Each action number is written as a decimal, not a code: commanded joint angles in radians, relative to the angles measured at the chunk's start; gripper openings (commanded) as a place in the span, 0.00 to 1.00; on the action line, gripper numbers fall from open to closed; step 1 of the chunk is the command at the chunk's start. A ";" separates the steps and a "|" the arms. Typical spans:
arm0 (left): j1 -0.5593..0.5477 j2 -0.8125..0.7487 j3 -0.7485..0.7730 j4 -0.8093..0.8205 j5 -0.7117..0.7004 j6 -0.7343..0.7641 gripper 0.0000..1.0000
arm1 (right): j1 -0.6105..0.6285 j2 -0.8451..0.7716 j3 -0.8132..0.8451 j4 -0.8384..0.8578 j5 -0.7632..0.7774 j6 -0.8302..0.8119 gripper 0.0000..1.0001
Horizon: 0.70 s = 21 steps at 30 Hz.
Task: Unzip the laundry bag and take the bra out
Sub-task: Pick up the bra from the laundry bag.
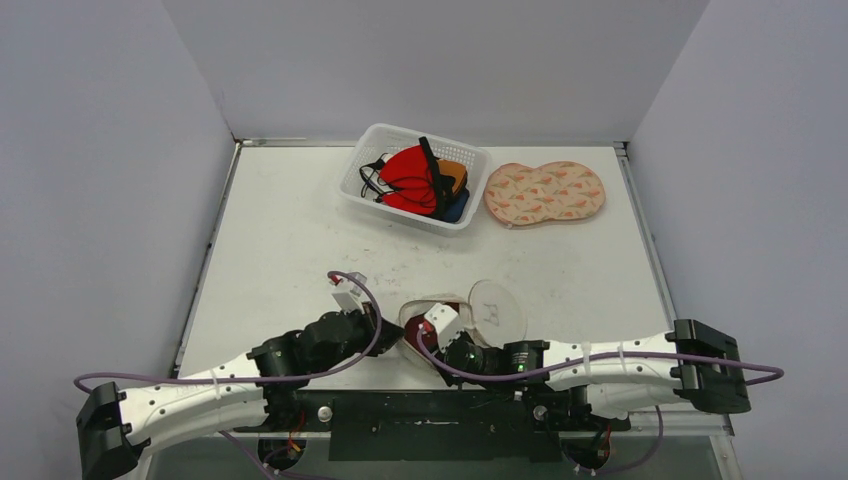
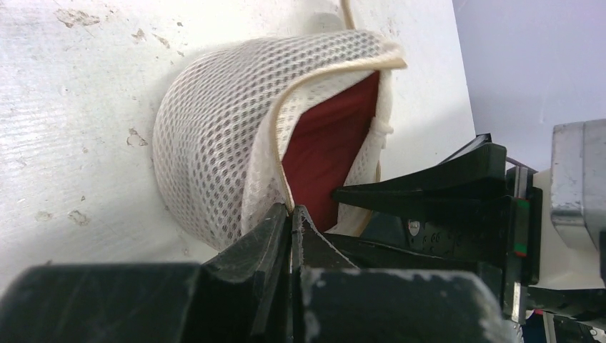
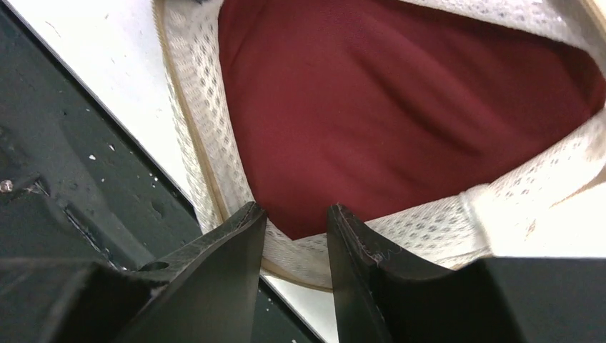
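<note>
The white mesh laundry bag [image 1: 497, 308] lies unzipped at the near edge of the table, its mouth gaping. A dark red bra [image 3: 400, 107] fills the inside and shows through the opening [image 2: 336, 143]. My left gripper [image 2: 291, 212] is shut on the bag's cream-trimmed rim [image 2: 282, 136] and holds the mesh wall up. From the right, my right gripper [image 3: 295, 214] is at the mouth. Its jaws stand a narrow gap apart, straddling the lower mesh rim [image 3: 314, 250] and the bra's bottom tip. In the top view both grippers meet at the bag [image 1: 415, 325].
A white plastic basket [image 1: 372, 172] with red, orange and dark garments stands at the back middle. A peach patterned laundry bag [image 1: 545, 192] lies to its right. The black base rail [image 1: 430, 410] runs just in front of the bag, close under my right fingers.
</note>
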 commanded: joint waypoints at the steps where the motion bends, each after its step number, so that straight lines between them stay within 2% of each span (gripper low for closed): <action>1: -0.003 0.017 0.006 0.073 0.008 -0.008 0.00 | 0.022 -0.064 -0.044 0.001 0.017 0.064 0.39; 6: -0.003 0.048 0.005 0.091 0.004 0.002 0.00 | 0.023 -0.070 -0.037 -0.051 0.025 0.085 0.43; 11: -0.004 0.067 -0.004 0.094 0.000 0.015 0.00 | 0.023 -0.171 0.004 -0.073 0.141 0.145 0.59; 14: -0.004 0.056 -0.015 0.092 -0.003 0.015 0.00 | 0.007 -0.245 0.021 -0.053 0.218 0.190 0.64; 18: -0.003 0.041 -0.032 0.086 -0.013 0.019 0.00 | -0.056 -0.236 0.037 0.002 0.171 0.204 0.67; 21: -0.003 0.041 -0.038 0.088 -0.011 0.021 0.00 | -0.140 -0.213 0.026 0.072 0.059 0.209 0.68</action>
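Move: The bra fills the open mouth of the laundry bag, its middle about 5 cm ahead of the right hand, 1 cm to the left and some 2 cm lower; that hand's fingertips are already inside the near end of the mouth. The bag's opened lid lies roughly 8 cm ahead of the right hand and 11 cm to its right, some 4 cm lower. From the left hand, the bra lies about 6 cm right, 1 cm ahead and 7 cm below. From the near end of the bag's mouth the right fingers first shift about 2 cm right and a little back, then open from part-way to well apart and lift out, rising some 8 cm and going about 4 cm forward over the bra, the wrist levelling and turning some 15 degrees clockwise. The rim stays pinched in the shut left fingers, which sink under 2 cm. ##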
